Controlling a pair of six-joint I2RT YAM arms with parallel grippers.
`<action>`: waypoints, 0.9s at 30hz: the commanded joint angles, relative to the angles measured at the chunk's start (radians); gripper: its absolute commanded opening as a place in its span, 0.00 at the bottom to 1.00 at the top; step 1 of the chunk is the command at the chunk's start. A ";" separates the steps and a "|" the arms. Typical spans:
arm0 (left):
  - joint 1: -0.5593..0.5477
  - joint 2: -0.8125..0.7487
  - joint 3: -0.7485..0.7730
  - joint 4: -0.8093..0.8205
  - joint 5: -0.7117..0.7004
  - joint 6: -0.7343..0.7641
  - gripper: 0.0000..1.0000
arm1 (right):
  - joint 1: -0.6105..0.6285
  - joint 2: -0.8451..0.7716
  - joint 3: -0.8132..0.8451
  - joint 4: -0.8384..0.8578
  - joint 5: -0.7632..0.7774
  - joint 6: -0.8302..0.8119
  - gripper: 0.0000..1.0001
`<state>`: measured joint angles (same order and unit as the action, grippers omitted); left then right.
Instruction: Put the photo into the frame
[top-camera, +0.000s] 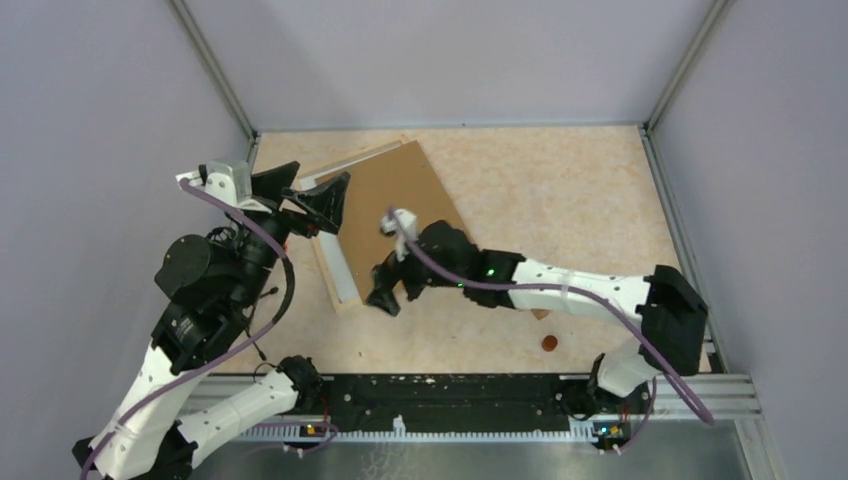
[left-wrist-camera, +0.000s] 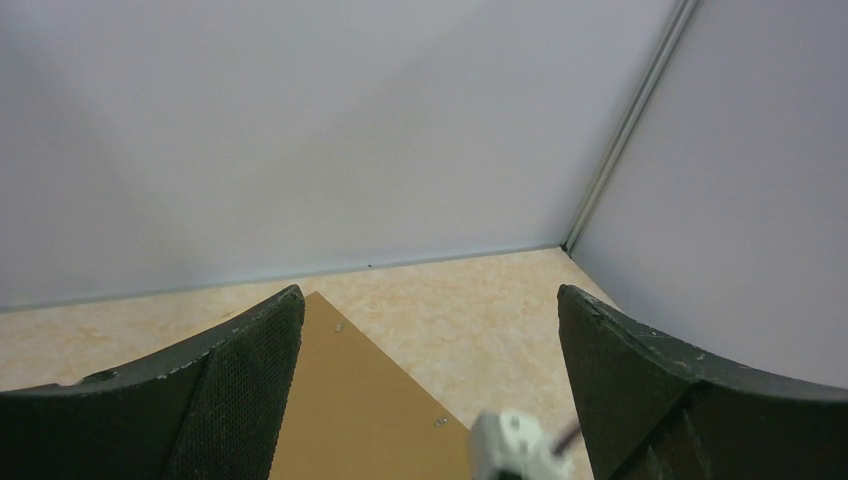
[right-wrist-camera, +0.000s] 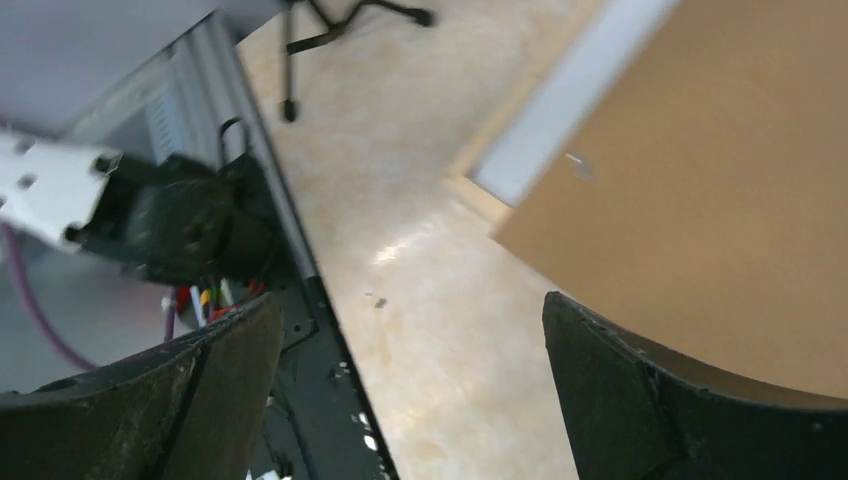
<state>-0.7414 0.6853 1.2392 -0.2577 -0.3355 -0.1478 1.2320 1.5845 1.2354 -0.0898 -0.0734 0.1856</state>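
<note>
The photo (top-camera: 405, 195) lies back-up on the table, its plain brown board showing, skewed over the frame (top-camera: 331, 272). Only a pale wooden slat and a white strip show along the frame's left side. My left gripper (top-camera: 315, 190) hovers open over the board's upper left edge; in the left wrist view the board (left-wrist-camera: 360, 410) lies between and below its fingers. My right gripper (top-camera: 396, 290) stands open at the board's near corner, with nothing between its fingers. In the right wrist view the board (right-wrist-camera: 700, 200) and the frame's slat (right-wrist-camera: 480, 195) lie up to the right of the gripper (right-wrist-camera: 415, 340).
A small red-brown round piece (top-camera: 548, 342) lies near the right arm's base. A black rail (top-camera: 450, 395) runs along the near table edge. Grey walls close the table at the back and sides. The right arm's white wrist (left-wrist-camera: 510, 445) pokes into the left wrist view.
</note>
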 joint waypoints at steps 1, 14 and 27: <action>-0.002 0.026 -0.004 0.073 0.013 -0.006 0.99 | -0.268 -0.102 -0.230 0.203 -0.212 0.398 0.99; -0.002 0.146 -0.125 0.167 0.119 -0.053 0.99 | -0.897 0.052 -0.502 0.505 -0.526 0.707 0.70; 0.005 0.227 -0.233 0.250 0.162 -0.043 0.99 | -0.936 0.304 -0.450 0.677 -0.639 0.759 0.48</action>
<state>-0.7414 0.9100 1.0176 -0.0952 -0.1963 -0.1921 0.3080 1.8488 0.7441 0.4885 -0.6693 0.9230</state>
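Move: The right hand, still open, goes for the backing board's right corner, about 19 cm ahead, 22 cm to its right and 18 cm below. The photo frame lies mostly under the board, its middle some 25 cm ahead and 5 cm right of the hand; the wooden pieces lie about 11 cm ahead and 31 cm right. From the left hand the corner is some 13 cm ahead, 20 cm right and 46 cm below. Right hand sweeps about 20 cm right and forward, sinking to board's corner, half closing; left hand sinks 12 cm. ##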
